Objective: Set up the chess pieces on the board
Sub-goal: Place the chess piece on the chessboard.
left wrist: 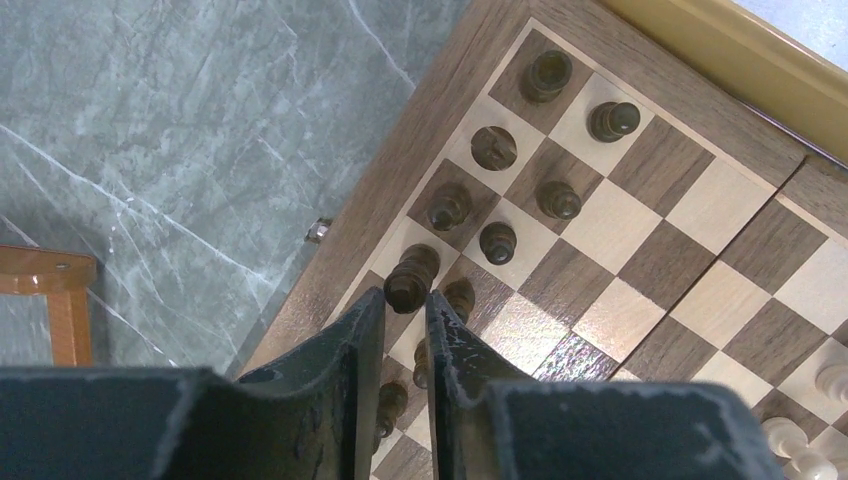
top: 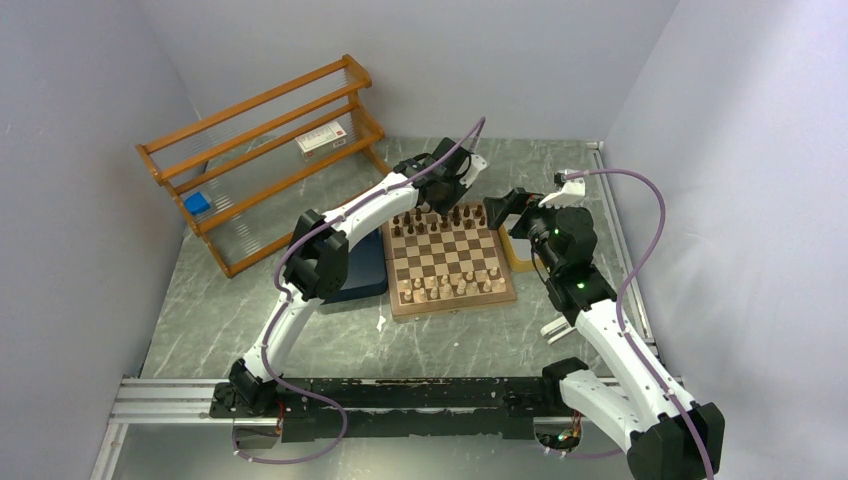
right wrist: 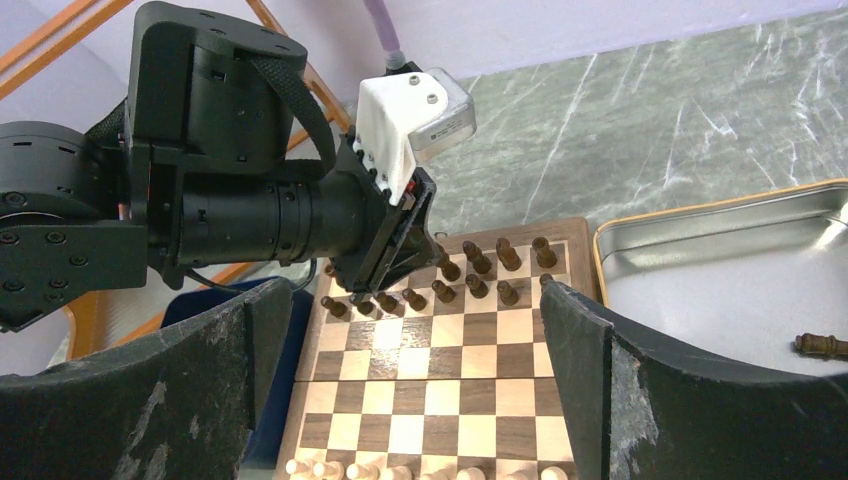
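The board [top: 450,258] lies mid-table with dark chess pieces [top: 442,220] along its far rows. My left gripper [top: 436,200] hangs over the middle of the board's far edge. Its fingers [left wrist: 370,330] stand a narrow gap apart, open, flanking the top of one upright dark piece [left wrist: 412,275] on an edge square. Other dark pieces [left wrist: 497,242] stand close by. My right gripper [right wrist: 415,300] hovers wide open and empty above the board's right side [right wrist: 450,370]. One dark piece [right wrist: 825,346] lies on its side in a metal tray [right wrist: 700,215].
Cream chessmen [top: 450,288] line the board's near rows. A dark blue tray [top: 365,268] sits under the left arm beside the board. The yellow-rimmed metal tray [top: 517,262] is at the board's right. A wooden rack [top: 260,160] stands at the back left.
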Controlling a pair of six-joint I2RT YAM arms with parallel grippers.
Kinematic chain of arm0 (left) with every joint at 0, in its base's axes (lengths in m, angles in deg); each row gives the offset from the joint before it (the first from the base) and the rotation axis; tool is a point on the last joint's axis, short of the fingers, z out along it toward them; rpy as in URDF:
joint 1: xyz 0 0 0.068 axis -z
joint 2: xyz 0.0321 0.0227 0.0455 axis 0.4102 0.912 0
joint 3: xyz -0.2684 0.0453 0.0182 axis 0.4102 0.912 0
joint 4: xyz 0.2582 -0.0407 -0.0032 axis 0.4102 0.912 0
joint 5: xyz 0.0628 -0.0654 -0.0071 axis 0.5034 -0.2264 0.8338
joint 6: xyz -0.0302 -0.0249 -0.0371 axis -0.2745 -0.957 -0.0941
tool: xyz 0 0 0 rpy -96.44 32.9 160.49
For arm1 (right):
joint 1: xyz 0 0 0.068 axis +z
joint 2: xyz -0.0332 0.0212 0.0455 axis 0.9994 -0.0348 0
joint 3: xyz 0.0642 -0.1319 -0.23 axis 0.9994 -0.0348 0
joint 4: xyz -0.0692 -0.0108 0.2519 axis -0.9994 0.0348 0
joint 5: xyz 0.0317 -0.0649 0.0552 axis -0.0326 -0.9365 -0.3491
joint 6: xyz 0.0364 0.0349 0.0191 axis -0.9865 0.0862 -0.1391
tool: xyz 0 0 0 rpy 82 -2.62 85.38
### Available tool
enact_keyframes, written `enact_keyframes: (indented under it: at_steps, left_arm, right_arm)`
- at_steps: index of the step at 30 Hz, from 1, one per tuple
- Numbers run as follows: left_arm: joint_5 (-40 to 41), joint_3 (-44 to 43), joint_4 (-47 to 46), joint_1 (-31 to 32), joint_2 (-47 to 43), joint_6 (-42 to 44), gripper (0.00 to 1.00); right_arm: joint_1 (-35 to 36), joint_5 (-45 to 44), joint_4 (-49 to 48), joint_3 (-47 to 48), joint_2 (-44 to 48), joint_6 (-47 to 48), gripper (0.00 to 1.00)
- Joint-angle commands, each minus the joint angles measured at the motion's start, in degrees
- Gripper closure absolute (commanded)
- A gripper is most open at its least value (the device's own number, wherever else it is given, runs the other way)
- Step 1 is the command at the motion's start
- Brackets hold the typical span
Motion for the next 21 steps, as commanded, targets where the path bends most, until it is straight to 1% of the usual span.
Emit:
enact_keyframes:
  at_steps: [1,3,7,11,15,16,18,21]
  left_arm:
    - [1.6,-2.0,-0.9,0.6,0.6,0.0,0.71]
    - [1.6,-2.1,-0.8,0.6,0.6,0.0,0.67]
    - [1.6,-2.3,-1.0,0.6,0.0,-0.3,0.64]
    - [0.6,-2.9,-1.1,0.5,-1.5,-2.1,0.58]
    - [-1.3,-3.0,-2.2,-0.4,-5.0,-5.5,0.55]
    - [-2.1,-2.5,-2.8,-1.0,-6.4,-6.8,0.54]
    - [-6.3,-0.2,-4.7,-2.7,-9.2,-11.4,0.54]
    - [-13.3,6.5,-10.0,-6.1,-15.5,-17.4,0.55]
  right_arm:
    - [0.0,-0.5,-1.1,-0.7,0.5,0.2,0.0]
    - [0.0,-0.5,-1.3,-0.8,0.4,0.2,0.0]
    - [0.0,-0.5,-1.3,-0.9,-0.1,0.1,0.0]
    - [0.0,-0.8,-1.1,-0.9,-0.6,-0.9,0.0]
    - [0.0,-4.5,1.3,0.3,-1.4,-3.6,0.0]
    - [0.0,-5.9,2.2,0.8,-1.8,-4.1,0.0]
    - [0.0,-7.7,4.5,2.4,-3.3,-4.9,0.0]
    - [0.0,-8.6,7.4,4.1,-5.6,-5.1,0.0]
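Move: Just beneath the left fingertips stands the tall dark chess piece, its middle some 3 cm below the hand and level with it otherwise. A dark bishop is about 3 cm to its right, a dark pawn 3 cm back of it. For the right hand, the dark piece lying in the tray is about 6 cm ahead, 9 cm right and 24 cm down; the chessboard's middle is 14 cm left, level ahead, equally low. Spreading its already loosened fingers wider around the tall piece's head, the left hand stays put at first, then rises straight up off it about 4 cm, tilting some 10 degrees. As it lifts, the wide-open right hand starts down towards the piece in the tray, sinking over 2 cm, edging forward and right, and tipping downward. ##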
